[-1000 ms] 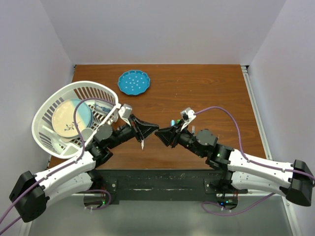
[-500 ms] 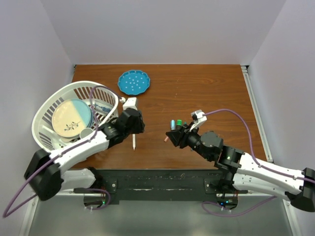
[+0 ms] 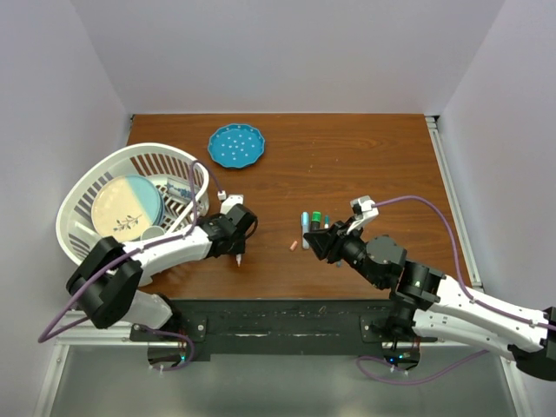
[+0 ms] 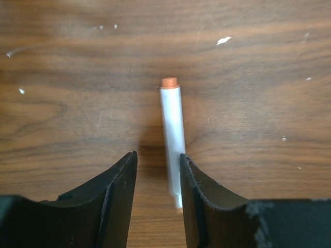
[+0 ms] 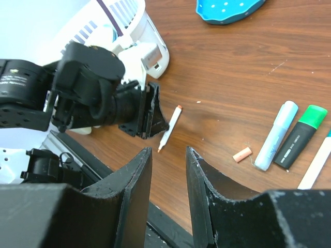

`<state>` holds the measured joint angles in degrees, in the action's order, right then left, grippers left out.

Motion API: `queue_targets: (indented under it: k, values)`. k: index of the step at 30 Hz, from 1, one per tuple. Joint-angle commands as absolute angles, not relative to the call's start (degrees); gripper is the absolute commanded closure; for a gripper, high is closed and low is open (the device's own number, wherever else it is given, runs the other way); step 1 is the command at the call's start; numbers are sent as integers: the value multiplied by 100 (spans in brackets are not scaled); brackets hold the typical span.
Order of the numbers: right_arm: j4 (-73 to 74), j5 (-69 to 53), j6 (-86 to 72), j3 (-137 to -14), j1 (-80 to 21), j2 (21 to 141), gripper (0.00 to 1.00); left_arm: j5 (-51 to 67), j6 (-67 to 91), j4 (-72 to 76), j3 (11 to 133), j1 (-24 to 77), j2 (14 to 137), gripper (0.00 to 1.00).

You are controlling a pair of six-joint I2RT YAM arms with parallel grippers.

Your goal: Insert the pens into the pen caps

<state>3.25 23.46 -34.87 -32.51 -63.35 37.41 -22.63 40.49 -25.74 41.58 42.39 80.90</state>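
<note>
A slim white pen (image 4: 172,129) with an orange end lies on the wooden table. It is between the fingers of my open left gripper (image 4: 158,157), close against the right-hand finger. From above, the left gripper (image 3: 236,233) covers most of this pen (image 3: 238,259). My right gripper (image 5: 168,152) is open and empty above the table, and the same pen (image 5: 169,126) lies beyond it. A small pink cap (image 5: 242,154) lies loose on the table. To its right are a light blue pen (image 5: 276,135), a dark pen with a green cap (image 5: 302,135) and a white pen (image 5: 315,168).
A white basket (image 3: 87,187) holding plates and a cup stands at the left, close behind the left arm. A blue dotted plate (image 3: 235,145) lies at the back. The group of pens (image 3: 311,224) lies just ahead of the right gripper (image 3: 317,239).
The two grippers were tip to tip in the middle. The left gripper has swung left and down over the white pen on the table. The right gripper has drawn back to the right.
</note>
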Motion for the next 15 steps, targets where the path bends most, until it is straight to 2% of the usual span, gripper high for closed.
queue_targets:
  k: [1, 8, 11, 14, 15]
  values:
    - [404, 2549, -3437, -3454, -6346, 3709, 64, -2189, 4184, -2373, 3999, 4210, 8261, 59]
    - [527, 2601, -3349, -3480, -6337, 3683, 64, -1916, 3999, -2136, 3894, 4227, 8647, 66]
    - [606, 2610, -3279, -3498, -6346, 3639, 64, -1741, 3885, -2136, 3841, 4228, 8833, 75]
    - [668, 2654, -3121, -3542, -6346, 3569, 64, -1399, 3745, -2101, 3797, 4245, 8851, 91]
    - [651, 2611, -2972, -3551, -6337, 3560, 63, -1276, 3631, -2083, 3806, 4254, 8816, 100]
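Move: The white pen with the orange end lies on the table almost under the left hand, pointing fore and aft; its middle is about 2 cm below, 1 cm ahead and 1 cm to the right. The small orange cap is some 15 cm to this hand's right, level with it. The light blue marker lies about 18 cm right and 4 cm ahead. From the right hand, the pen lies roughly 19 cm left, 6 cm ahead and 23 cm below. The left fingertips come to pinch the white pen near its middle, one on each side, as the half-open gripper closes most of the way. The hand first sinks about 1.5 cm to the table, then eases about 1 cm to the right over the pen while the fingers close, the wrist hardly turning. ##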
